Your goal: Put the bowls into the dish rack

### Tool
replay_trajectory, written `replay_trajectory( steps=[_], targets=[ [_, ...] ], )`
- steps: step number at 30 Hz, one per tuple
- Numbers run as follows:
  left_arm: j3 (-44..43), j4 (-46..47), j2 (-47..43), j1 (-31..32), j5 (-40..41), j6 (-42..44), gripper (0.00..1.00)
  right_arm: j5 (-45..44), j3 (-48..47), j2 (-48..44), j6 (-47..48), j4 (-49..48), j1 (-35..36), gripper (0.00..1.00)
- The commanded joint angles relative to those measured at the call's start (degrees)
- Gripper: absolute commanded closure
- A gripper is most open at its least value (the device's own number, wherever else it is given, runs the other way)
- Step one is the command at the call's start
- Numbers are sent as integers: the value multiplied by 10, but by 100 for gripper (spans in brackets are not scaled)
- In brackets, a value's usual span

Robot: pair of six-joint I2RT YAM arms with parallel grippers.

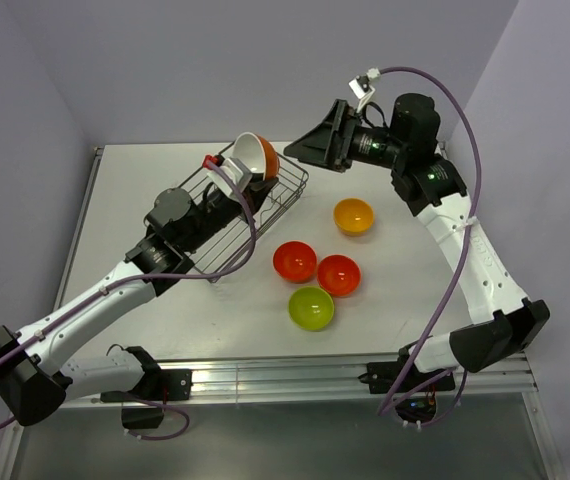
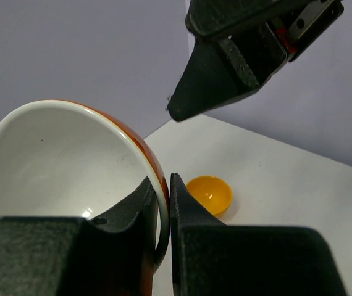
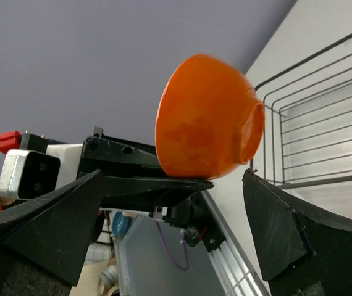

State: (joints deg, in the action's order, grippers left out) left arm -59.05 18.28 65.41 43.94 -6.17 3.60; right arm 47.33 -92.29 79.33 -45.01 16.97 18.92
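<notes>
My left gripper (image 1: pixel 243 178) is shut on the rim of a bowl that is white inside and orange-red outside (image 1: pixel 256 155), holding it tilted on edge above the far end of the dark wire dish rack (image 1: pixel 227 268). In the left wrist view the rim of this bowl (image 2: pixel 58 160) sits pinched between the fingers (image 2: pixel 191 213). My right gripper (image 1: pixel 305 150) stands open just right of the held bowl, whose orange outside (image 3: pixel 207 117) shows in the upper middle of the right wrist view. On the table lie a yellow-orange bowl (image 1: pixel 353 215), two red-orange bowls (image 1: pixel 294 260) (image 1: pixel 338 274) and a lime green bowl (image 1: pixel 311 307).
The rack (image 3: pixel 324 123) lies diagonally at the table's back left, under my left forearm. Purple cables trail from both arms. Walls close in the table at the back and on both sides.
</notes>
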Motion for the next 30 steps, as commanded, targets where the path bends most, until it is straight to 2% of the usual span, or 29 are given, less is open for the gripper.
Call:
replay_trajectory(
  steps=[1, 8, 16, 30],
  targets=[
    [-5, 52, -11, -7, -17, -16, 100, -29, -29, 10, 6, 12, 23, 0],
    [-5, 46, -8, -10, -27, -15, 100, -111, -58, 31, 43, 75, 72, 0],
    [-2, 42, -1, -11, -37, -8, 100, -129, -93, 56, 55, 87, 90, 0],
    [-3, 42, -1, -11, -51, -5, 100, -111, -100, 86, 42, 76, 96, 1]
  ],
)
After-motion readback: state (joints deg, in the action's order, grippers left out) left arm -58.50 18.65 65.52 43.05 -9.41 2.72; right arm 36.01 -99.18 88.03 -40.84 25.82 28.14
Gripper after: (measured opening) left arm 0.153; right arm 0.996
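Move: The left hand still pinches the white bowl with the orange outside by its wall; the bowl's middle is about 4 cm ahead, 2 cm left and 2 cm above. From the right hand that bowl lies some 9 cm left, 1 cm ahead and 4 cm lower. About 40 cm below the right hand, the yellow bowl stands roughly 10 cm ahead and 10 cm right, the dish rack's middle 13 cm ahead and 22 cm left. Fingers wide open, the right hand reaches 5 cm left, 4 cm down, straddling the left hand's still-pinched bowl. ##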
